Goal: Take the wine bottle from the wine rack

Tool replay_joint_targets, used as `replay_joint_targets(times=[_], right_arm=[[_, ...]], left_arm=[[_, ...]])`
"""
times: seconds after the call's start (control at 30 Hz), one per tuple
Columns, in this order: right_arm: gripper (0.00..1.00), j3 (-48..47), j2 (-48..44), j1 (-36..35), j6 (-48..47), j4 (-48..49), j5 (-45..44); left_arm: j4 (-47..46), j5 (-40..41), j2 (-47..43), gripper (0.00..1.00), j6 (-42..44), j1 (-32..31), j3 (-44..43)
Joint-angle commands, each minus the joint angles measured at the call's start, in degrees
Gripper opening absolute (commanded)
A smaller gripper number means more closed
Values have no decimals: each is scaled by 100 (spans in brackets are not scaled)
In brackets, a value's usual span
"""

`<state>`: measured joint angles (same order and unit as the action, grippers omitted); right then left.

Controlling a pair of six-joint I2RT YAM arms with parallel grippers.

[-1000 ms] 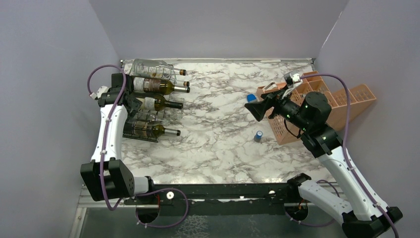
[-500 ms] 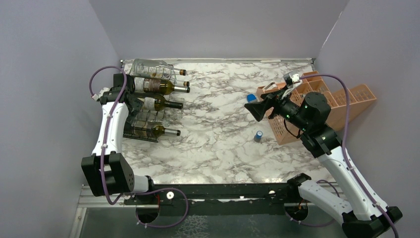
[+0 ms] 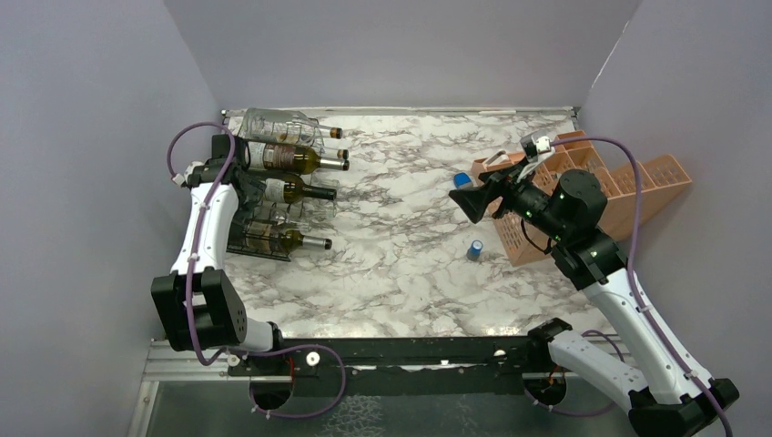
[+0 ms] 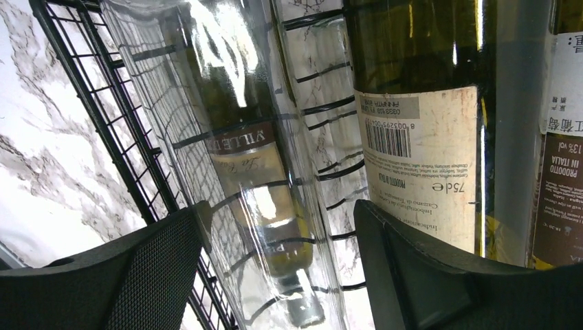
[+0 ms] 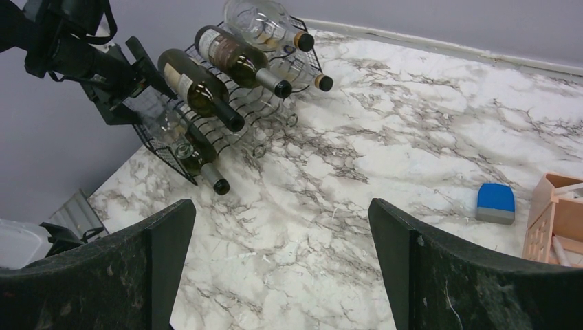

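The black wire wine rack (image 3: 264,223) stands at the table's left and holds several bottles lying with necks to the right. My left gripper (image 3: 241,182) is at the rack's left side, by the bottle bases. In the left wrist view it (image 4: 275,227) is open, its fingers (image 4: 151,268) on either side of a clear glass bottle (image 4: 261,172) without touching it. A green bottle with a cream label (image 4: 412,103) lies just to its right. My right gripper (image 3: 462,202) is open and empty, held above the table's right half; it (image 5: 282,220) faces the rack (image 5: 161,148).
A salmon-orange crate (image 3: 628,191) stands at the right by my right arm. A small blue cylinder (image 3: 474,248) and a blue block (image 3: 462,179) lie on the marble top near it. The block also shows in the right wrist view (image 5: 496,203). Purple walls close in on three sides.
My left arm has moved a little farther down toward the rack's bottle bases. The right arm has not moved.
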<state>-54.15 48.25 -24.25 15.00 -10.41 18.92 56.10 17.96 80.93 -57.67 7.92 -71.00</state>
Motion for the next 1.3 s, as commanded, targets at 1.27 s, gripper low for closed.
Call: replay_joint_targets(times=[1.27], right_arm=[[99,-178,314,43,-235,94,357]], left_arm=[[-625,-1309,-1817,48,676,51,-246]])
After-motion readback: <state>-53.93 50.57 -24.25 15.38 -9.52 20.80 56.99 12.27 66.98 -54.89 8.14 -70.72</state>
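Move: The left hand points down with its fingers open on either side of the clear bottle on top of the rack's near row. The bottle's middle is some 3 cm to the hand's right, 1 cm back and 2 cm below. The white-labelled green bottle is about 6 cm ahead and 6 cm right, and the low green bottle some 5 cm back, 5 cm right and 8 cm down. From the right hand the clear bottle is roughly 43 cm left, 4 cm ahead and 20 cm lower. The left hand sinks a last half centimetre or so over the clear bottle while its fingers close from either side and pinch the glass body. Keeping that grip, it lifts off the rack, first up and slightly back, then faster and mostly upward, some 7 cm from its lowest point, drifting about 2 cm back and 2 cm left as the wrist swings the fingertips roughly 10 degrees forward. ##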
